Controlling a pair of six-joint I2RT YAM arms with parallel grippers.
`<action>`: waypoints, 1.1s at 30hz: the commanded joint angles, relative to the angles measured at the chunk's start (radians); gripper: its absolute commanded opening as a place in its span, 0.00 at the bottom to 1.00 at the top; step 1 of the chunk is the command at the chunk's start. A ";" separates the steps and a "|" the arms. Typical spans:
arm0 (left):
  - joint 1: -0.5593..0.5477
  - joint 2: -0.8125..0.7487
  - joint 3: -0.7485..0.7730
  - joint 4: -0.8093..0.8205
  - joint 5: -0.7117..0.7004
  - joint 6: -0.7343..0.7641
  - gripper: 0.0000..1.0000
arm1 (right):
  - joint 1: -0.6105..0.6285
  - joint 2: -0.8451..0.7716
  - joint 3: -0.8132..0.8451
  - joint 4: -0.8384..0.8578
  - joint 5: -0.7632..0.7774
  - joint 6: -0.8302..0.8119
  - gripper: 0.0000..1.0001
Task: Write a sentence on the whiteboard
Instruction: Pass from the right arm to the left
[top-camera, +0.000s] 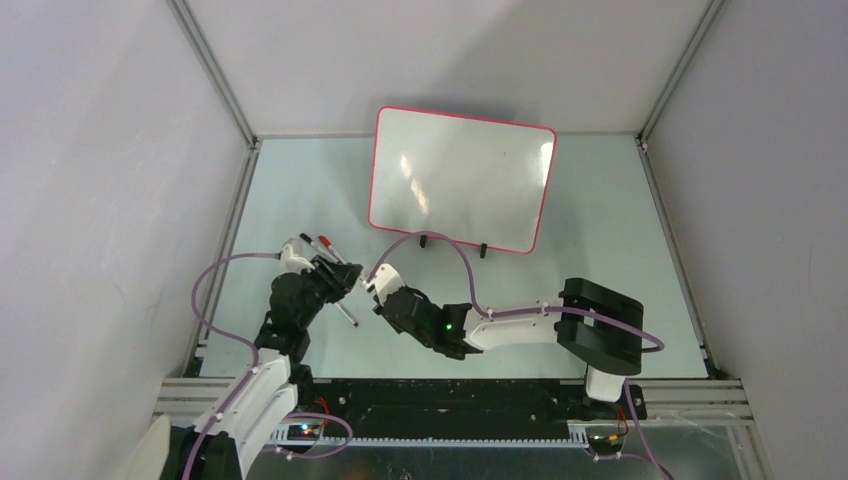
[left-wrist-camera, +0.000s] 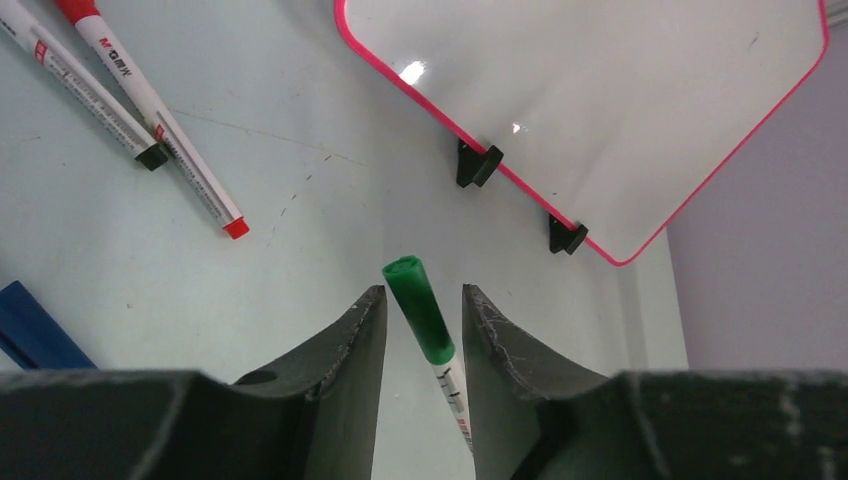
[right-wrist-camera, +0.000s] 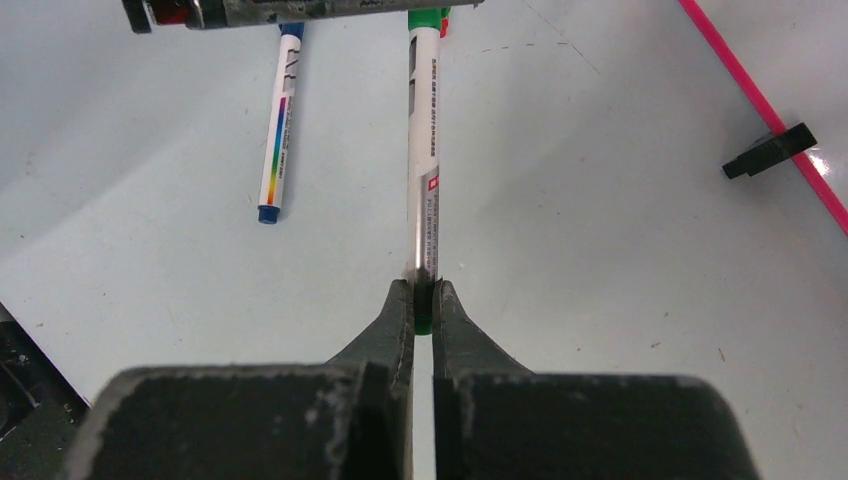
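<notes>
The whiteboard stands on two black feet at the back middle of the table. Its face is blank, and no green letters of the sentence show in any view. It also shows in the left wrist view. My right gripper is shut on the tail end of a white marker with a green cap and holds it above the table. My left gripper is open. Its fingers stand on either side of the green cap with a gap on each side. The two grippers meet at the front left.
A red-capped marker and a black-ended marker lie on the table to the left of the board. A blue-ended marker lies beside the held one. The board's black foot stands ahead of my left gripper. A blue object lies at the left edge.
</notes>
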 joint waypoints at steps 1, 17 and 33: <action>-0.003 -0.046 0.013 0.011 -0.017 -0.004 0.36 | 0.004 -0.041 -0.002 0.045 0.018 -0.016 0.00; -0.003 -0.152 -0.003 -0.049 -0.069 0.000 0.02 | 0.003 -0.037 -0.001 0.044 -0.003 -0.017 0.00; -0.008 0.007 -0.043 0.282 0.168 -0.115 0.00 | -0.202 -0.240 -0.244 0.275 -0.433 0.159 0.65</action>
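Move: The green marker's cap stands between the left hand's half-open fingertips, level with them fore-and-aft and sideways and about 1 cm above. Below, the red marker lies about 6 cm left and 2 cm ahead, some 7 cm down; at the same depth the blue marker is 6 cm left and 9 cm back, the black one 10 cm left and 3 cm ahead. From the right hand, pinching the tail, that cap is roughly 8 cm ahead, 4 cm left and 3 cm higher. While the right hand holds the green marker by its tail almost still, the left hand rises about 3 cm along the cap and closes its fingers until they pinch it. Only then do the right fingers open wide, letting go of the tail, and the right hand draws off some 3 cm to its right, tilting 10 to 15 degrees and moving slightly forward and up at the end, as the left keeps its grip and eases about 1 cm down and 1 cm right. ##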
